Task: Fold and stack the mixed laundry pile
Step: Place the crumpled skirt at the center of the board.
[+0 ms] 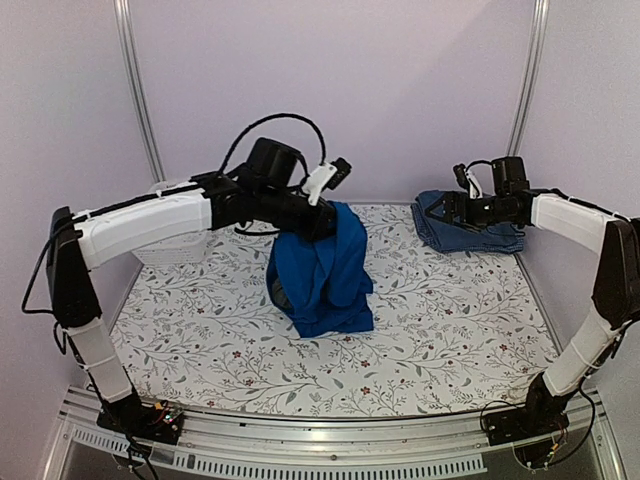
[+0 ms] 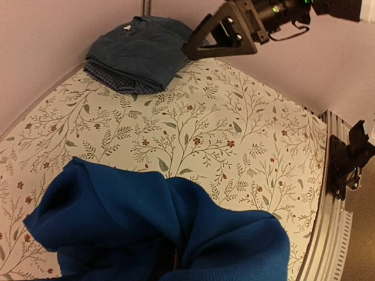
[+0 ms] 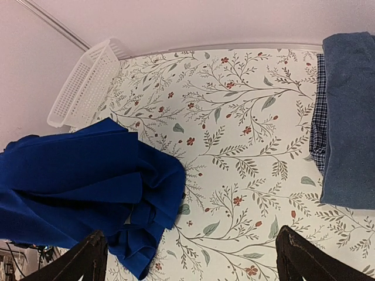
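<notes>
A bright royal-blue garment [image 1: 325, 275] hangs bunched from my left gripper [image 1: 322, 222], which is shut on its top edge above the middle of the table; its lower folds rest on the floral cloth. In the left wrist view the garment [image 2: 135, 228] fills the bottom and hides the fingers. At the back right lies a folded stack [image 1: 470, 232], a dusty-blue garment [image 3: 351, 117] on top of a blue checked shirt [image 3: 318, 117]. My right gripper [image 1: 432, 212] hovers open over the stack's left edge with nothing between its fingers [image 3: 88, 260].
A white mesh basket [image 1: 170, 250] stands at the back left, partly behind my left arm, also seen as the basket [image 3: 82, 88] in the right wrist view. Walls close in the back and sides. A metal rail [image 1: 320, 440] runs along the near edge.
</notes>
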Controlling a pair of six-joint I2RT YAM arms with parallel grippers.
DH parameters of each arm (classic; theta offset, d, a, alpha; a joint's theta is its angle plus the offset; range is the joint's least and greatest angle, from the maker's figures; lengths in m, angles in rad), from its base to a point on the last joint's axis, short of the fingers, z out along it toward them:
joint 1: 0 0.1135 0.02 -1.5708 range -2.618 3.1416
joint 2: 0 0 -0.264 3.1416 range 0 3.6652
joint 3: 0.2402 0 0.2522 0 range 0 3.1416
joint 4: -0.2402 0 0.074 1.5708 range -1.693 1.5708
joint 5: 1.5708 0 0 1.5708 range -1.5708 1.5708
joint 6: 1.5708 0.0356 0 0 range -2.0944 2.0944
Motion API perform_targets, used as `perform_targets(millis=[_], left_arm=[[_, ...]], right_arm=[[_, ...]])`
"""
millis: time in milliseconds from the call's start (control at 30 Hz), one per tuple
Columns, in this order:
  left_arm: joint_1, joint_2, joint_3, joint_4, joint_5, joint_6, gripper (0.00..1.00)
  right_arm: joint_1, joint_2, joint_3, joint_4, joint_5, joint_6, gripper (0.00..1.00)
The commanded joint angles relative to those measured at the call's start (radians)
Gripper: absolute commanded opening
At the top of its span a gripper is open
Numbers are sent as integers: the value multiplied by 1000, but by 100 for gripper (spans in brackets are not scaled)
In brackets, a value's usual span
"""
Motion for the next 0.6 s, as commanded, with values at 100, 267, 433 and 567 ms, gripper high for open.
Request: perform_targets(millis=[100, 267, 433, 567], left_arm=[[-283, 273, 187, -212, -276, 237, 36], [-255, 41, -60, 41, -280, 173, 99], [-131, -189, -363, 217, -131, 36, 100], [-78, -240, -524, 255, -127, -41, 100]], right_arm=[[-14, -102, -47, -24, 14, -27, 99], [-12, -136, -100, -52, -1, -68, 99], [54, -175, -167, -40, -61, -88, 97], [190, -183, -179, -103, 5, -128, 94]])
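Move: My left hand already holds the bunched blue skirt high, with the board's centre almost beneath it, roughly 26 cm down, 3 cm back and 2 cm to the right. The folded pile lies some 42 cm to its right and 22 cm farther out; the white basket is about 39 cm to its left and 20 cm farther out. From my right hand, the board's centre is about 29 cm left, 13 cm back and 20 cm down. I swing my left hand down, right and back, about 12 cm lower and 10 cm each other way, rolling it some 20 degrees so its left side rises, and open wide to let the skirt go low over the board. Then I pull the empty hand back left and up, while my open right hand eases about 6 cm back and slightly left, towards the skirt. ##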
